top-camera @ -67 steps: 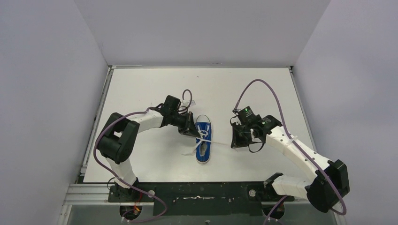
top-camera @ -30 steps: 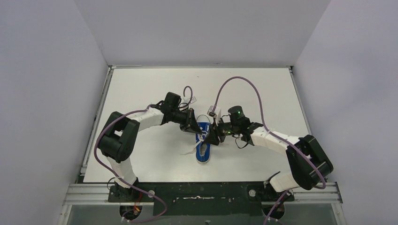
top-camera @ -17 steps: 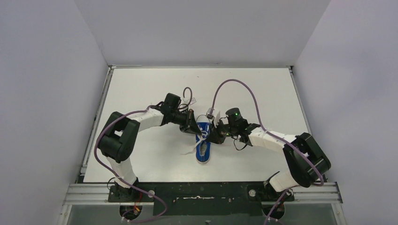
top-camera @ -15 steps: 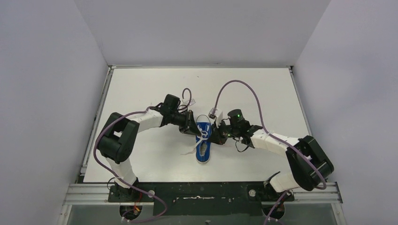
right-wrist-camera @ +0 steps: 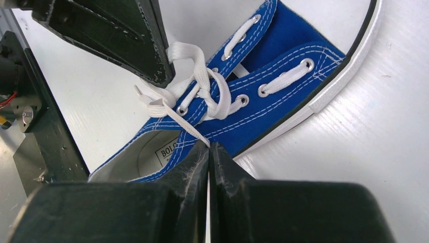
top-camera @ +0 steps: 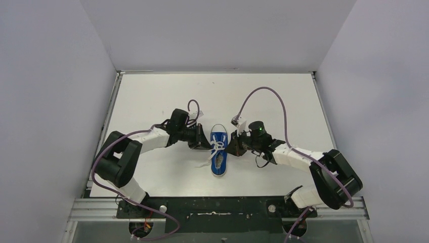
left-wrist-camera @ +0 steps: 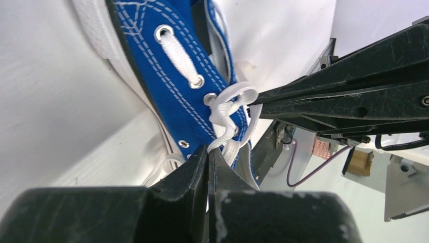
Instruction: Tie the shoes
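The small blue shoe (top-camera: 219, 154) lies mid-table, toe pointing away, white laces (top-camera: 217, 147) crossed in a loose knot over its tongue. My left gripper (top-camera: 201, 144) is at the shoe's left side, shut on a lace strand (left-wrist-camera: 227, 136) that runs from its tips (left-wrist-camera: 208, 148) up to the knot. From the right, my right gripper (top-camera: 230, 147) is shut on a thin lace strand (right-wrist-camera: 177, 121) at its tips (right-wrist-camera: 208, 144). The shoe (right-wrist-camera: 283, 76) shows its grey insole (right-wrist-camera: 136, 157). Both grippers face each other across the knot.
A loose lace end (top-camera: 204, 163) trails on the white table (top-camera: 162, 96) left of the heel. Purple cables (top-camera: 273, 101) arch above both wrists. Grey walls close the table in on three sides; the black base rail (top-camera: 217, 207) runs along the near edge.
The right gripper reached the shoe and shut on a lace strand. Both grippers have since drawn slightly apart, the left arm swinging left and nearer.
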Controlling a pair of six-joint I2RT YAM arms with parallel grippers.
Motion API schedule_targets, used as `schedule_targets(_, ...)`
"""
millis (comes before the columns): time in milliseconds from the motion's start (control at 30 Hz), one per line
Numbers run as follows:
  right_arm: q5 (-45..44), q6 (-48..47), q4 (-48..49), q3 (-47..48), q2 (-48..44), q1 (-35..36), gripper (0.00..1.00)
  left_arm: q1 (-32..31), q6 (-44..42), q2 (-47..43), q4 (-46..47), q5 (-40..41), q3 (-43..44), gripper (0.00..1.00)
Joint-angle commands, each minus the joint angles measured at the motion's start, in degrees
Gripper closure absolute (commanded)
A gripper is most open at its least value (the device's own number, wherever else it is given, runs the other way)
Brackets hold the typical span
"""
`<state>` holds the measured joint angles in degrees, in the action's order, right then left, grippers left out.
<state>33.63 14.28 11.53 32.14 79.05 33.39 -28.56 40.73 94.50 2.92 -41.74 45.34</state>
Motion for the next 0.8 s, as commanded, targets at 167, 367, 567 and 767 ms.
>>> schedule_targets(167, -3.29, -0.45, -0.6, 2.53, 0.53, -0.8, 1.0, -0.44, -3.77, -4.01, -9.55, 1.41, 2.3, 1.0)
schedule_targets(367, -2.92, -1.55, -2.43, 2.37, -1.0, -1.53, 1.0, -0.45, -3.87, -2.96, -12.5, 3.16, 2.45, 1.0)
schedule_targets(567, 2.03, -1.97, -2.13, 2.82, 0.5, -1.53, 1.0, -0.33, -14.7, -4.97, -22.49, 5.95, 9.83, 0.71)
schedule_targets(767, 2.81, -1.69, -2.12, 4.08, 1.33, -1.01, 1.0, 0.42, -24.57, -6.04, -30.27, 8.54, 19.75, 0.4)
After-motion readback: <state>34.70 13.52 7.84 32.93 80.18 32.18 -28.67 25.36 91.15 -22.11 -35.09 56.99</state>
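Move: The lace knot on the shoe lies about 3 cm to the right of the left hand, 1 cm farther out and roughly 1 cm below it. From the left hand, the shoe opening is about 5 cm back and 3 cm right, the toe cap some 7 cm ahead and 3 cm right, and the loose lace tail 6 cm back and 2 cm left. For the right hand, the knot is some 3 cm left, 2 cm ahead and slightly lower. Back and to the left goes the left hand, sinking slightly and drawing its pinched lace loop about 2 cm each way from the knot, while the right hand keeps its lace pinched and eases about 1 cm right and down, then starts back. The left fingers then open halfway, letting go of the loop, and the hand lifts some 3 cm while swinging forward. ##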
